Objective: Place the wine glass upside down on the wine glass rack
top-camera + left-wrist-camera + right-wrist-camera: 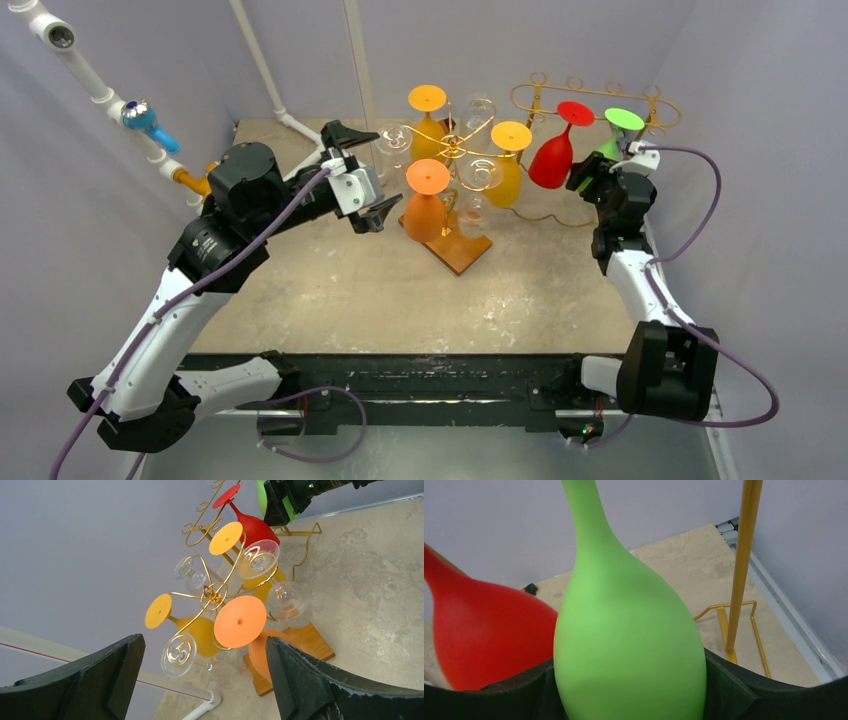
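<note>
The green wine glass (pixel 629 645) is upside down, bowl low and stem pointing up. My right gripper (pixel 629 685) is shut on its bowl, one black finger pressed against each side. From above, the glass's green foot (pixel 624 119) sits up at the rail of the gold wine glass rack (pixel 590 95), beside the foot of a red glass (pixel 552 160) hanging there. The right gripper (pixel 600 172) is under that rail. My left gripper (pixel 385 170) stands open with nothing between its fingers, just left of the spiral stand (pixel 212 595).
The spiral gold stand on a wooden base (pixel 460 245) holds orange, yellow and clear glasses at the back centre. A gold rack post (pixel 744 555) rises just right of the green glass. White pipes (pixel 290 125) run along the back left wall.
</note>
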Available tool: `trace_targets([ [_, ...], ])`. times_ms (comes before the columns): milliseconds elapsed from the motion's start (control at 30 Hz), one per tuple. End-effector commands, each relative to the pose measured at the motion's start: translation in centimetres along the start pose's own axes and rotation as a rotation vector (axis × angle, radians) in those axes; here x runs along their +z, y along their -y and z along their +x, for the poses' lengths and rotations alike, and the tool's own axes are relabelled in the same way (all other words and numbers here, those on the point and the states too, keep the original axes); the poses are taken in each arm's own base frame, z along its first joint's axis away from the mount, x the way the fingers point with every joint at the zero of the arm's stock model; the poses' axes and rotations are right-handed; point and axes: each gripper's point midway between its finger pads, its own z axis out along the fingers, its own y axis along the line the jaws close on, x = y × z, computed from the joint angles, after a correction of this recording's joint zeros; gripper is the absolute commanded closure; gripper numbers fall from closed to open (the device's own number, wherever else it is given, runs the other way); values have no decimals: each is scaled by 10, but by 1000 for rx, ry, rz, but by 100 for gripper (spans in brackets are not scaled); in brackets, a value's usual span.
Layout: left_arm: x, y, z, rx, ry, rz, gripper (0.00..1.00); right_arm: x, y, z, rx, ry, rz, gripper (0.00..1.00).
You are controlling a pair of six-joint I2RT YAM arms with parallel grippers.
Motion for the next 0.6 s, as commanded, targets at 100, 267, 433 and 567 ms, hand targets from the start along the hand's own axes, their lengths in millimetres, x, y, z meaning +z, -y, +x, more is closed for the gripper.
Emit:
trace_targets([
  [100, -8, -3, -5, 2, 7, -19, 0, 4, 12, -4, -6, 30, 52, 31],
  [267, -8, 0, -1, 0, -5, -12, 0, 4, 17, -1, 5, 23, 84, 19],
  [433, -9, 2, 0, -6, -8, -7, 0, 2, 25, -5, 34, 14, 141, 1],
  [567, -9, 1, -2, -8, -2, -6, 0, -5, 23, -12, 52, 28, 140, 1],
])
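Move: The right hand already holds the upturned green glass by its bowl. The rack hook its stem belongs in is some 10 cm above that hand and about 2 cm ahead, straight over it sideways. The hanging red glass is level ahead, roughly 9 cm to the left and 3 cm higher; the nearest yellow glass is about 18 cm left, 1 cm nearer and 2 cm higher. From the idle left hand the hook is some 18 cm ahead, 41 cm right and 14 cm lower. Down and to the right, each by less than 2 cm, the right hand eases the green glass lower at the rack while turning clockwise about 5 degrees. Once most of the lowering is done, its fingers spread from their grip on the bowl to fully open, letting go, and the hand keeps edging right and down around the glass. ##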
